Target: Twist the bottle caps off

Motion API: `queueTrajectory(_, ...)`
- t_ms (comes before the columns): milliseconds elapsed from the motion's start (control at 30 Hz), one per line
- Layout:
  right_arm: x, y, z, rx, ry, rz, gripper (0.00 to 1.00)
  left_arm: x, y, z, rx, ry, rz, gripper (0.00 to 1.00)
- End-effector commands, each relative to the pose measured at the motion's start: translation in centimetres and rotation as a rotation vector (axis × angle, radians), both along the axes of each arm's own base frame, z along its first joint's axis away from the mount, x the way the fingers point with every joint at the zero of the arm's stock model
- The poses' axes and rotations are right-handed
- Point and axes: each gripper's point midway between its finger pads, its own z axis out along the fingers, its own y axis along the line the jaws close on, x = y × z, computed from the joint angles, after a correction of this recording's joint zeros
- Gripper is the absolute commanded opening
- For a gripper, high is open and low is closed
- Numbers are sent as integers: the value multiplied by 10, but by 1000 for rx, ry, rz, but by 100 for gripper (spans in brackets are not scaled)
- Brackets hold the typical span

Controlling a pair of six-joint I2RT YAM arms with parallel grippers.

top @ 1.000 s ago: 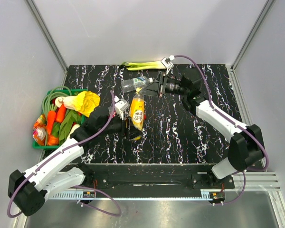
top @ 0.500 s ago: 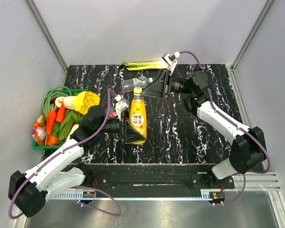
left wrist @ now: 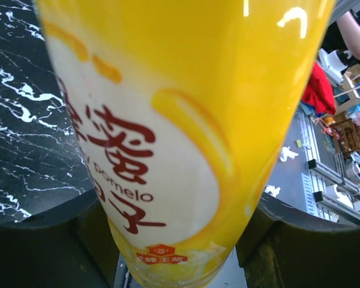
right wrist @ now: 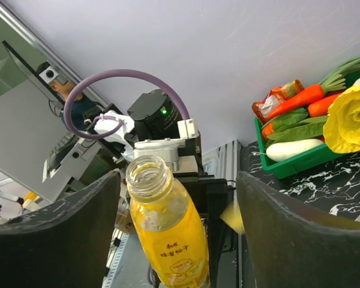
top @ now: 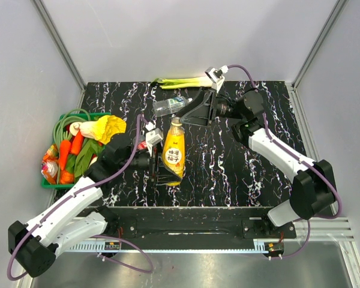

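Note:
My left gripper [top: 162, 166] [left wrist: 175, 252] is shut on the lower body of the yellow-orange juice bottle [top: 174, 151] [left wrist: 168, 120] and holds it above the table. Its mouth [right wrist: 147, 173] is bare, with no cap on it. My right gripper [top: 190, 114] [right wrist: 177, 180] stands open just beyond the neck, its fingers [right wrist: 54, 234] apart on either side and touching nothing. A blurred yellow bit [right wrist: 231, 217], possibly the yellow-orange cap, shows next to the right finger. A clear bottle [top: 168, 106] with a blue-green label lies at the back, partly behind my right gripper.
A green basket [top: 45, 183] of carrots, greens and a yellow leafy vegetable [top: 111, 129] stands at the table's left edge. A green onion [top: 180, 81] lies along the back edge. Grey walls close in the table's back and sides.
My right gripper has opened. The juice bottle's top had a yellow cap and is now bare. The left gripper has kept its hold and drawn the bottle slightly nearer.

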Motion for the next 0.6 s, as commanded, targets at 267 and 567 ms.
queueTrajectory(267, -4, -6, 15, 34, -70, -63, 93, 15, 7, 5, 52, -91, 92, 20)
queueTrajectory(567, 3, -5, 3, -10, -60, -101, 100, 23, 9, 0, 82, -87, 141, 20)
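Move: The uncapped yellow bottle is already in the left fingers, held low, its middle about 2 cm ahead of and 4 cm above that hand. Its yellow cap is already loose, roughly 2 cm ahead of, 1 cm left of and 3 cm below the right hand, some 9 cm ahead, 2 cm right and 13 cm above the left hand. The red-label bottle lies about 19 cm ahead, 13 cm left and 24 cm below the left hand; the clear bottle about 19 cm ahead, 5 cm left and 37 cm below the right. The yellow bottle, still gripped in the left fingers, is lowered about 2.5 cm and carried a little forward, away from the right hand above its mouth, while the left wrist tips its fingertips down and turns slightly counter-clockwise, under 10 degrees in all. The right hand stays nearly in place and opens its fingers the rest of the way, holding nothing. ##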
